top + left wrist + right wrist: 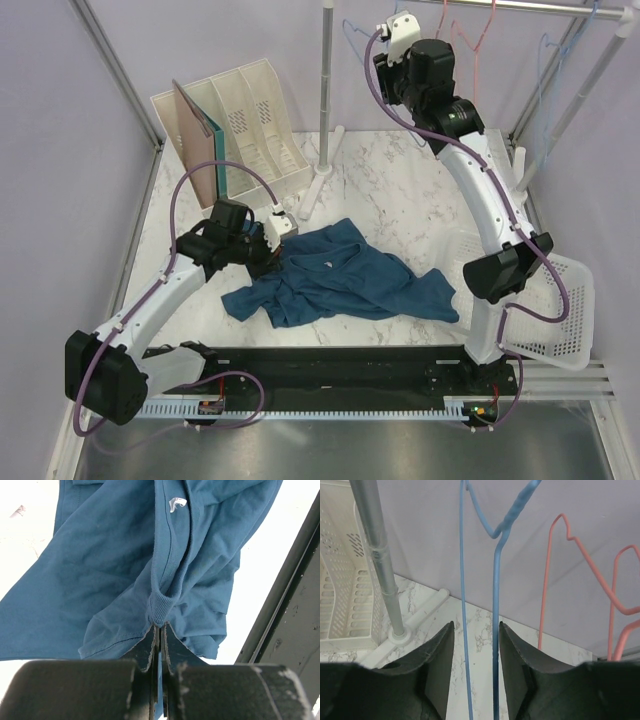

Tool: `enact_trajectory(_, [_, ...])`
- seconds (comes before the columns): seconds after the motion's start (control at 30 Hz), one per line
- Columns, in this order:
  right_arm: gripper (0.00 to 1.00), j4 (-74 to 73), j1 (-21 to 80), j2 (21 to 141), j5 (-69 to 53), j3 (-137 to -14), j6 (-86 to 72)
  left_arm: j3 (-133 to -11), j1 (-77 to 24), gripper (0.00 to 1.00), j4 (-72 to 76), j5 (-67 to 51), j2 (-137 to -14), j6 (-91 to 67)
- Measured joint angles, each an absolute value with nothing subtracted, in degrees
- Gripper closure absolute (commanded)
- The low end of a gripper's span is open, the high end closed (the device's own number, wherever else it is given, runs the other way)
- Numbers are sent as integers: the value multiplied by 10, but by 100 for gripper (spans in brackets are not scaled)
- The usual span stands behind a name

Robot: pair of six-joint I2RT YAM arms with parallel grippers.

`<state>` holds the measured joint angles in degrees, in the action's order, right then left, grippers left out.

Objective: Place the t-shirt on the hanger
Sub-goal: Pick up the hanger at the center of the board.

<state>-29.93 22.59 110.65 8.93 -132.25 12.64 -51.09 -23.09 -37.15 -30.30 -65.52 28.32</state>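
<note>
The teal-blue t-shirt (340, 275) lies crumpled on the marble table, in front of the arm bases. My left gripper (272, 245) sits at the shirt's left edge. In the left wrist view it (160, 627) is shut on the ribbed collar of the t-shirt (100, 570). My right gripper (372, 45) is raised to the rail at the back, beside the light-blue hanger (348, 35). In the right wrist view it (476, 625) stands open around two wires of the hanger (495, 580). The right-hand wire runs close to the right finger (520, 655), and a gap shows on the left.
Pink-red wire hangers (555, 580) hang just right of the blue one. More hangers (545, 60) hang farther along the rail (520, 8). The rack's upright pole (327, 90) stands at the back centre. A white file organiser (250, 120) is back left. A white basket (560, 310) sits at the right edge.
</note>
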Motion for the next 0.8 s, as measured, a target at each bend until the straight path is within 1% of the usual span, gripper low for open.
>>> enact_trajectory(0.03, [61, -298, 226, 1107, 88, -1317, 129, -511, -232, 98, -371, -303, -655, 283])
enact_trajectory(0.07, [69, -298, 226, 1108, 86, -1314, 130, -510, -232, 98, -371, -303, -655, 283])
enact_trajectory(0.1, [74, -296, 226, 1109, 84, -1313, 132, -510, -232, 98, -371, -303, -654, 283])
enact_trajectory(0.13, [82, -295, 226, 1110, 83, -1313, 133, -510, -232, 98, -371, -303, -654, 283])
enact_trajectory(0.17, [96, -292, 226, 1110, 81, -1313, 134, -510, -232, 98, -371, -303, -654, 283])
enact_trajectory(0.2, [99, -290, 226, 1110, 79, -1313, 136, -510, -232, 98, -371, -303, -654, 283])
enact_trajectory(0.5, [100, -268, 226, 1102, 81, -1313, 137, -510, -232, 98, -371, -305, -654, 281])
enact_trajectory(0.8, [100, -263, 226, 1035, 81, -1306, 148, -510, -232, 98, -371, -305, -655, 276])
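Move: The blue hanger is already between the right hand's half-open fingers: its near sloping wire runs through the gap, while its middle is about 5 cm ahead and roughly level. Two pink hangers hang beside it, roughly 8 and 14 cm to the hand's right and 6 cm ahead, also about level. The rack's left pole stands some 14 cm left and 8 cm ahead, its middle 15 cm below. From the left hand, the blue hanger is about 34 cm ahead, 24 cm right and 28 cm above. The right fingers shut on the blue hanger's near wire, a little below its neck, with the hand almost still. Keeping that pinch, the hand then lifts the hanger about 7 cm and draws back some 3 cm towards the base, its fingertips tipping up roughly 10 degrees. The left hand stays put, still pinching the t-shirt's collar. ##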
